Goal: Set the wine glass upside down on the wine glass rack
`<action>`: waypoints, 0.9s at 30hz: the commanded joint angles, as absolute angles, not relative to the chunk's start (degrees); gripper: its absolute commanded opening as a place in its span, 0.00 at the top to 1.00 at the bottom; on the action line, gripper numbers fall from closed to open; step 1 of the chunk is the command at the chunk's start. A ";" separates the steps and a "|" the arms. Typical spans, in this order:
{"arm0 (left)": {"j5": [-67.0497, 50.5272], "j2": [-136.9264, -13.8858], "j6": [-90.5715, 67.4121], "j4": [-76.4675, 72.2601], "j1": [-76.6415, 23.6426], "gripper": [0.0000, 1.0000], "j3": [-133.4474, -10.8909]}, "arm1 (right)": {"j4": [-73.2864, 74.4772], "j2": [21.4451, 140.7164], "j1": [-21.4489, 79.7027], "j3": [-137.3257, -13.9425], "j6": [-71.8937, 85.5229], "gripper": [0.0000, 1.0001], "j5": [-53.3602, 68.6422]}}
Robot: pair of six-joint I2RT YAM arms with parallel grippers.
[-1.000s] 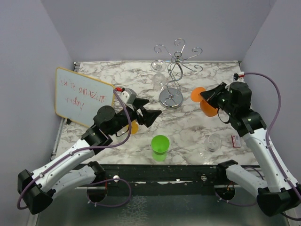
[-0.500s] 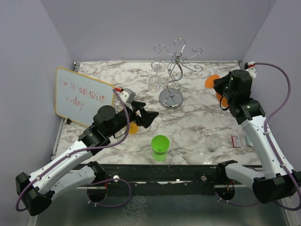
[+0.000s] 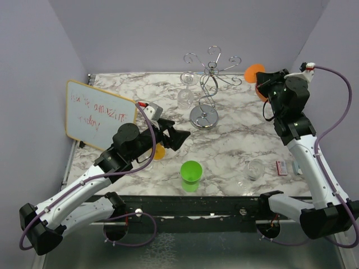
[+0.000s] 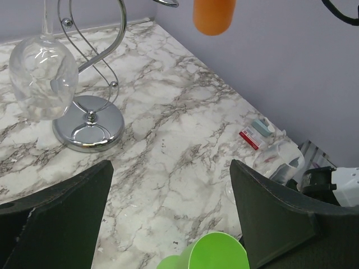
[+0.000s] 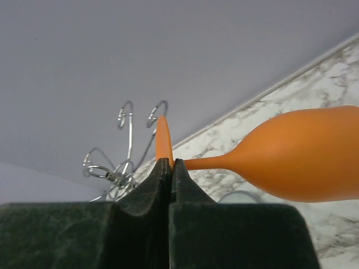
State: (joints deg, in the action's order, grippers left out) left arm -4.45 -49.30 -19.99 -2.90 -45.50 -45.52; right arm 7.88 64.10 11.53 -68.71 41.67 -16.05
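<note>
My right gripper is shut on the stem of an orange wine glass and holds it high at the back right, level with the rack's arms and apart from them. Its bowl also shows in the left wrist view. The chrome wine glass rack stands at the back centre on its round base. A clear wine glass hangs upside down on its left side. My left gripper is open and empty above the table, left of the rack.
A green cup stands near the front centre. A clear glass and a small red and white box lie at the front right. A whiteboard leans at the left. An orange object lies under my left arm.
My right arm has lifted the orange glass and carried it back and to the right, from lower down on the right to beside the rack's top arms. My left arm has barely moved.
</note>
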 commanded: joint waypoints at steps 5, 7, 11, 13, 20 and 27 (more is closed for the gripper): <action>-4.41 -49.01 -21.39 -1.85 -45.53 0.14 -46.90 | -5.06 65.82 11.34 -68.34 45.75 0.99 -0.93; -4.47 -48.82 -21.57 -1.84 -45.53 0.14 -46.77 | -6.14 66.34 11.29 -68.26 46.75 0.99 1.83; -4.45 -48.65 -22.01 -2.27 -45.54 0.14 -46.51 | -5.12 68.23 11.21 -68.55 49.27 0.99 4.74; -4.52 -48.63 -22.19 -2.53 -45.56 0.14 -46.43 | -5.60 69.06 11.29 -68.12 50.42 0.99 6.69; -4.40 -48.30 -22.40 -2.26 -45.55 0.14 -46.21 | -5.34 69.50 11.23 -67.62 50.57 0.99 11.11; -4.20 -48.13 -21.81 -1.01 -45.52 0.14 -46.96 | 2.41 70.77 11.28 -71.52 48.37 0.99 15.65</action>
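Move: The near right hook of the wine glass rack lies about 9 cm to the left of my right hand, level with it fore and aft and some 3 cm lower. The rack's hub is about 17 cm left and 8 cm ahead, its far right hook 7 cm left and 9 cm ahead, and the hanging clear glass 26 cm left. From my idle left hand the near right hook lies roughly 19 cm ahead and 20 cm to the right. I carry the upside-down orange glass, still pinched at the stem just under its foot, about 8 cm left to the rack's near right hook with my right hand, arcing up some 3 cm and sinking nearly all of that again, slowing at the end. On the way I swing the wrist some 25 degrees counter-clockwise and roll its left side up a little, bringing the stem against the hook's wire. ##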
